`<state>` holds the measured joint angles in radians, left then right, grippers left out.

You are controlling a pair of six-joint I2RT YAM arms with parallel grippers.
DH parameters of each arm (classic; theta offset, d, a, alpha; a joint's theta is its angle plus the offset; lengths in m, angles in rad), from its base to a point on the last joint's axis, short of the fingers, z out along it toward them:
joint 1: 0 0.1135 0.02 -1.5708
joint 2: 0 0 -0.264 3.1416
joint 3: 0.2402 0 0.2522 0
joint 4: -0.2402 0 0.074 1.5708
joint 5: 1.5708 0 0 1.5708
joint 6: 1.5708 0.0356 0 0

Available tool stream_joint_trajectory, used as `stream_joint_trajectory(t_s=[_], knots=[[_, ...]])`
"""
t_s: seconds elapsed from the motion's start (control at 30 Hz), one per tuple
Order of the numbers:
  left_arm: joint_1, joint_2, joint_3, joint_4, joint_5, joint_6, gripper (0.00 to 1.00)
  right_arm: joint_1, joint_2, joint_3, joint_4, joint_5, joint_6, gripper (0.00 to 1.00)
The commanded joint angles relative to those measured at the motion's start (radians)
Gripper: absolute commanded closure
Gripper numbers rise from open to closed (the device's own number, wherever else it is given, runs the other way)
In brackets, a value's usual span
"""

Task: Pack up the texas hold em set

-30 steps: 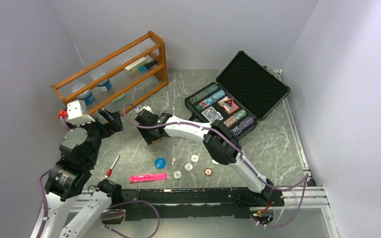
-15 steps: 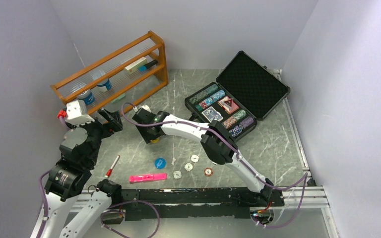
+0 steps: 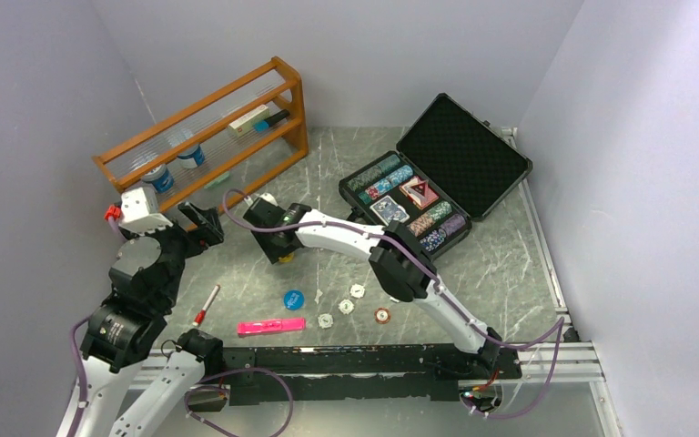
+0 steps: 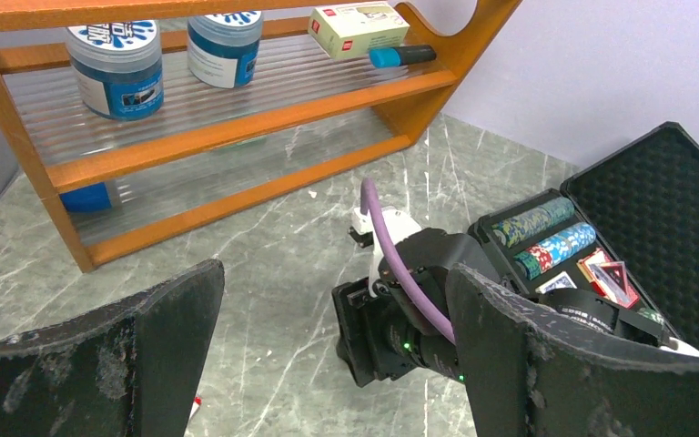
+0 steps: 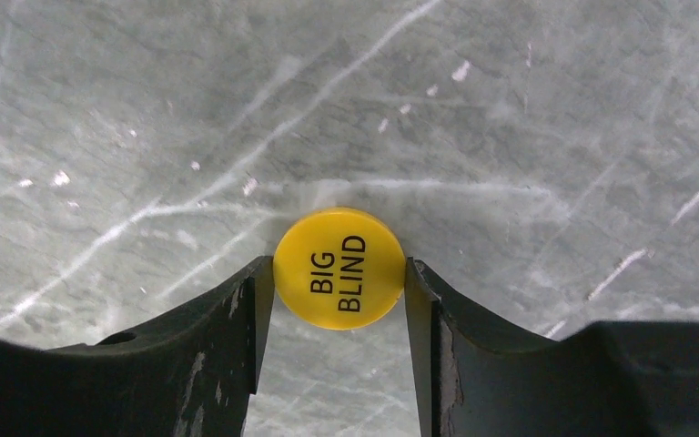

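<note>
The yellow button (image 5: 339, 269), marked BIG BLIND, lies flat on the marble table, and my right gripper (image 5: 339, 273) is shut on it, a fingertip touching each side of its rim. From above, that gripper (image 3: 278, 248) points down left of the open black case (image 3: 473, 159), whose tray holds chip stacks (image 3: 378, 173) and card decks (image 3: 390, 209). A blue button (image 3: 293, 297), three small white discs (image 3: 346, 306) and one brown chip (image 3: 381, 315) lie loose near the front. My left gripper (image 4: 332, 282) hangs open and empty above the table, facing the right arm.
A wooden rack (image 3: 209, 127) with blue jars, a box and a marker stands at the back left. A pink marker (image 3: 271, 325) and a red-tipped pen (image 3: 206, 305) lie near the front edge. Walls close in the left, back and right sides.
My right gripper slid slightly left and its jaws narrowed until they touch the yellow button. The left arm has barely moved and stays open.
</note>
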<state>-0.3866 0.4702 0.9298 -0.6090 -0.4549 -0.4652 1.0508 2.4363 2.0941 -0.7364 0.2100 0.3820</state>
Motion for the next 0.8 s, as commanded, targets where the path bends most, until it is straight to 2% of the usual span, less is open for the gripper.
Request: stream_joint_trajectory(t_s=[0.0,0.23,0.4,0.5,0.63,0.77], knots=[[0.004,-0.021,-0.001,0.007,-0.022,-0.01,0.03,-0.006,-0.145,-0.075,0.036,0.023,-0.062,0.46],[0.003,-0.019,0.01,-0.003,-0.033,-0.014,0.03,-0.025,-0.321,-0.154,0.06,0.05,-0.072,0.45],[0.003,-0.02,0.008,-0.001,-0.027,-0.019,0.03,-0.091,-0.472,-0.271,0.078,0.105,-0.05,0.45],[0.003,-0.017,0.011,0.001,-0.024,-0.019,0.03,-0.171,-0.563,-0.36,0.086,0.152,-0.037,0.45],[0.003,-0.012,-0.003,0.012,-0.01,-0.022,0.03,-0.336,-0.682,-0.498,0.138,0.142,-0.044,0.44],[0.003,-0.004,-0.017,0.026,0.007,-0.033,0.03,-0.508,-0.718,-0.557,0.152,0.128,-0.053,0.44]])
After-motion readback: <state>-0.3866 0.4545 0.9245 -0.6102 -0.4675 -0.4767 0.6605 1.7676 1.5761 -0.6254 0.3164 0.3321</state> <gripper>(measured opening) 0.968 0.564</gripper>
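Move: The right fingers already grip the yellow big blind button at table level. The open case's tray is about 12 cm ahead and 30 cm to the right, its blue-backed deck some 12 cm ahead and 26 cm right. The blue button lies about 11 cm back and 2 cm right. From the idle left hand, the tray is roughly 19 cm ahead, 42 cm right and 28 cm below. Keeping its pinch, the right hand lifts about 16 cm, then swings 22 cm right and 10 cm forward towards the case. ##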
